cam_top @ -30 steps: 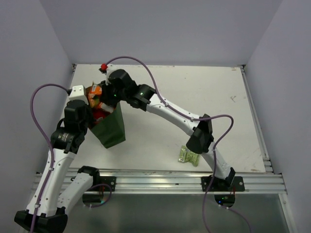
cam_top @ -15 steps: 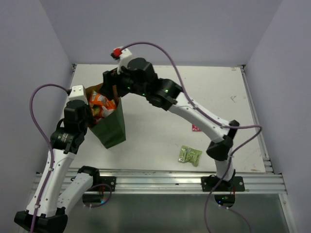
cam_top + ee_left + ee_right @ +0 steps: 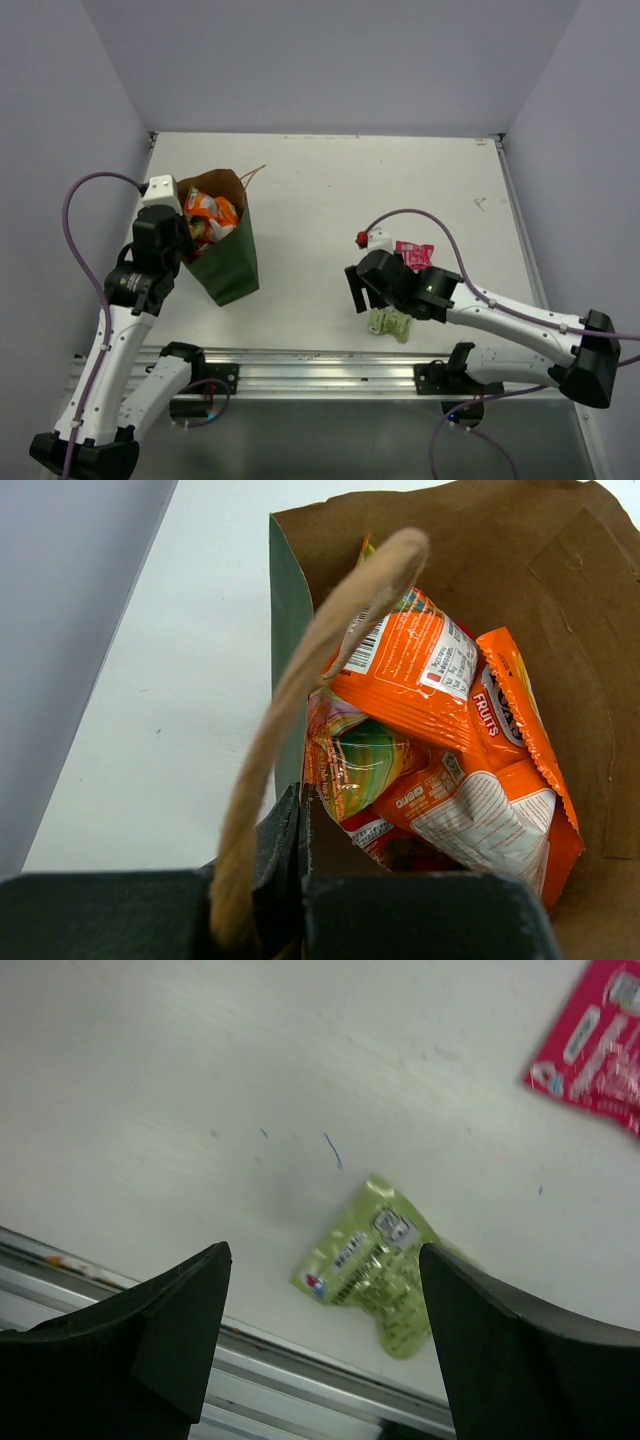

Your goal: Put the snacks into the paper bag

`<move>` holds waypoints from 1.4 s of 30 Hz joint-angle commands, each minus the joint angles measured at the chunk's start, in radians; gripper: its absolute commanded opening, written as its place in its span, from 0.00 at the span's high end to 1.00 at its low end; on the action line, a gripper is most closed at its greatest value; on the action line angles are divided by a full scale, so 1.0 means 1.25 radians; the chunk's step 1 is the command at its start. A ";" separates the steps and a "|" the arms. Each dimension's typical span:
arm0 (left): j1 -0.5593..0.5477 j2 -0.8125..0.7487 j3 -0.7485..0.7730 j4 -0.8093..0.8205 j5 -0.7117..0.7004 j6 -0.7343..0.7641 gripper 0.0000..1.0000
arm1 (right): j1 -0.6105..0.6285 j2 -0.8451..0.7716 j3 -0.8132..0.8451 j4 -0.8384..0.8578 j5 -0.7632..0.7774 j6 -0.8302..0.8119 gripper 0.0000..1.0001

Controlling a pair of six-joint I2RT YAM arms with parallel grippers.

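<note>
The dark green paper bag (image 3: 228, 262) stands upright at the left of the table. My left gripper (image 3: 298, 815) is shut on its near wall, beside the rope handle (image 3: 310, 670). Inside lie an orange-white packet (image 3: 470, 780) and a red packet with colourful print (image 3: 355, 760). My right gripper (image 3: 322, 1255) hangs open and empty low over the small pale green packet (image 3: 375, 1270), which lies flat near the table's front edge (image 3: 390, 322). The small pink packet (image 3: 413, 254) lies a little farther back, apart from the fingers.
A metal rail (image 3: 320, 365) runs along the table's near edge, just in front of the green packet. Grey walls close the left, back and right sides. The right arm's cable (image 3: 450, 240) loops over the pink packet.
The right gripper let go of the orange packet over the bag, opened, and swung back to the near right above the green packet. The left arm and bag have not moved.
</note>
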 commanded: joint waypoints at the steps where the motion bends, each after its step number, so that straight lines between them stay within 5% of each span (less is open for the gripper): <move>1: 0.002 0.004 0.016 0.013 0.034 0.009 1.00 | 0.001 -0.052 -0.082 -0.024 0.036 0.138 0.20; 13: 0.002 0.009 0.022 0.002 0.049 0.017 1.00 | 0.004 -0.103 -0.303 0.007 -0.048 0.283 0.19; 24: 0.000 -0.002 0.033 -0.014 0.043 0.028 1.00 | 0.004 -0.003 -0.361 0.125 -0.053 0.275 0.22; 26: -0.004 -0.006 0.033 -0.016 0.040 0.029 1.00 | 0.002 0.016 -0.360 0.137 -0.054 0.268 0.33; 27: -0.004 -0.007 0.032 -0.016 0.039 0.029 1.00 | 0.002 0.021 -0.359 0.140 -0.053 0.264 0.52; 29: -0.005 -0.009 0.032 -0.016 0.038 0.031 1.00 | 0.004 0.028 -0.347 0.132 -0.059 0.252 0.73; 30: -0.006 -0.012 0.032 -0.016 0.035 0.032 1.00 | 0.004 0.026 -0.316 0.121 -0.063 0.235 0.97; 31: -0.005 -0.013 0.032 -0.017 0.033 0.032 1.00 | 0.005 0.021 -0.289 0.102 -0.060 0.223 1.00; 33: -0.005 -0.020 0.028 -0.017 0.032 0.032 1.00 | 0.012 0.000 -0.218 0.028 -0.025 0.174 1.00; 37: -0.005 -0.029 0.027 -0.021 0.033 0.032 1.00 | 0.012 0.038 0.139 -0.047 0.048 0.043 1.00; 42: -0.005 -0.040 0.029 -0.027 0.032 0.028 1.00 | 0.013 0.220 0.529 0.012 0.000 -0.135 1.00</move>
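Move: The green packet lies on the table below my right hand, some 6 cm back, 5 cm to the right and about 14 cm down. The pink packet lies about 10 cm ahead of that hand and 10 cm to its right, also on the table, while the paper bag stands roughly 34 cm to its left and 6 cm ahead. From my left hand, the green packet is about 43 cm to the right, 12 cm back and 23 cm below. I drop my open right hand about 14 cm onto the green packet, easing back and right while the fingers tip some 15 degrees further down, and pinch it. Then I lift it fast, about 27 cm, swinging left and forward towards the paper bag. My left hand stays put, still pinching the bag's rim. ##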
